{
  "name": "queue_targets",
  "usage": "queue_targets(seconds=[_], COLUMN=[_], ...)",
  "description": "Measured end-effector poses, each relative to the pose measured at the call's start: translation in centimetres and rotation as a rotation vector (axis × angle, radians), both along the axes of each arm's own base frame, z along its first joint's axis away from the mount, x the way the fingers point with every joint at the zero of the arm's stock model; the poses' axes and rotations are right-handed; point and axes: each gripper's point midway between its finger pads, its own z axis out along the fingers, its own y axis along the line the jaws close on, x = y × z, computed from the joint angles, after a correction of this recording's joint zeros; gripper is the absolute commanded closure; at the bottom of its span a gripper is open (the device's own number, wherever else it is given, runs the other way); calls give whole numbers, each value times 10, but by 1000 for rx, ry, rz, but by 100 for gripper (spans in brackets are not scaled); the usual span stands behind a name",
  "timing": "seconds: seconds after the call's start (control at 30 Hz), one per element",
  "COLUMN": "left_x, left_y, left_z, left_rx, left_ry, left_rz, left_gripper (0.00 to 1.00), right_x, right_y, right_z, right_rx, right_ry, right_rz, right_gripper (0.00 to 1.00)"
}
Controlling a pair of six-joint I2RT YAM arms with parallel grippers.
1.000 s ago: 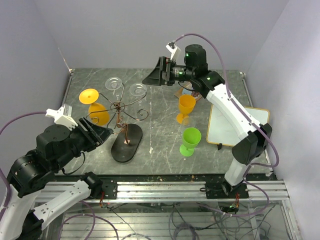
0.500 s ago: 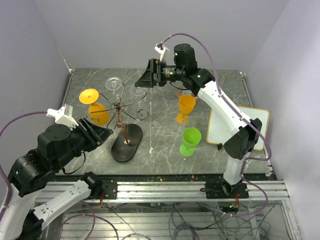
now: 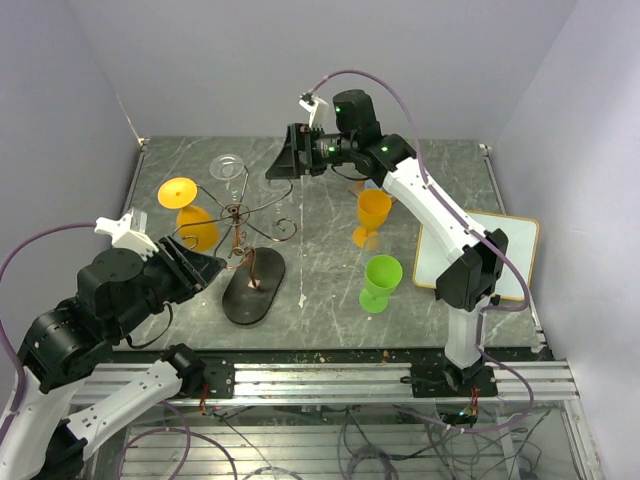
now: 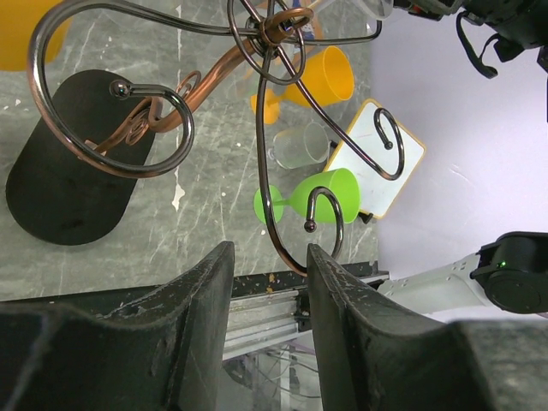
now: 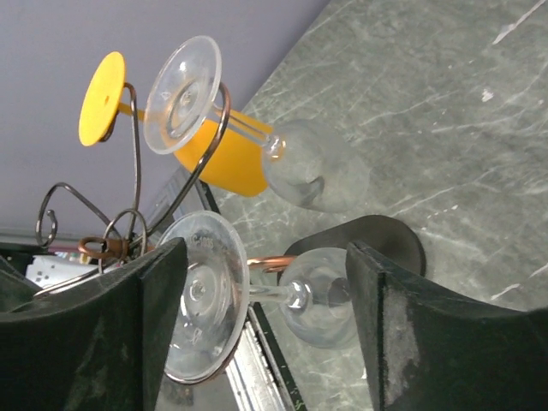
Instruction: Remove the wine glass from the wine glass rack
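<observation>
The wine glass rack point(image 3: 237, 212) stands left of centre on its dark oval base point(image 3: 253, 285). A clear wine glass point(image 5: 318, 300) hangs upside down from a scroll arm, its foot point(image 5: 201, 300) caught in the wire. My right gripper point(image 5: 265, 250) is open with a finger on each side of this glass, foot close to the left finger, bowl close to the right. From above, this gripper point(image 3: 281, 165) covers that glass. My left gripper point(image 4: 269, 257) is open high beside the rack, a wire scroll point(image 4: 295, 257) between its fingers close to the right one.
A second clear glass point(image 3: 228, 167) and an orange glass point(image 3: 181, 193) also hang on the rack. An orange glass point(image 3: 372, 215) and a green glass point(image 3: 381, 280) stand on the table right of the rack. A white board point(image 3: 470, 250) lies at the right edge.
My right arm has moved a little left and down beside the rack, so its fingers now straddle the hanging clear glass. Both grippers have narrowed a little. The left arm has stayed put.
</observation>
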Motion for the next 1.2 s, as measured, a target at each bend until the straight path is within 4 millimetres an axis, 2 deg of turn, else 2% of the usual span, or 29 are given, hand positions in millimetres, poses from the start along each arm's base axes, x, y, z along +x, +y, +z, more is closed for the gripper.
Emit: queue_targets(seconds=[0.3, 0.63, 0.9, 1.2], left_x=[0, 0, 0, -1], left_y=[0, 0, 0, 0], left_z=[1, 1, 2, 1], left_rx=[-2, -2, -3, -2], left_ry=[-2, -3, -4, -3], left_rz=[0, 0, 0, -1], left_gripper=[52, 53, 54, 55], right_x=[-7, -7, -9, -15], right_y=[-2, -5, -6, -7], right_z=[2, 11, 22, 25], right_rx=[3, 14, 35, 71], right_ry=[7, -4, -11, 29], right_rz=[1, -24, -41, -53], right_gripper=[55, 82, 100, 100])
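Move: The right hand is already at the near clear wine glass hanging upside down in the rack. Its foot lies between the open fingers, and the glass's middle is about 7 cm below the hand, some 2 cm back and 1 cm left. The other clear glass hangs about 11 cm left and 1 cm ahead, the rack's hub 10 cm left and 8 cm back. From the idle left hand the near glass lies roughly 18 cm ahead, 12 cm right and 8 cm lower. With its fingers still pointing left across the rack, the right hand shuts them from wide open, one above and one below the clear glass's foot, and pinches the thin disc by its rim. While closing it rises about 2.5 cm beside the rack and eases back towards the base by some 1.5 cm, the wrist tilting only about five degrees and the grip holding through the last part of the rise. ##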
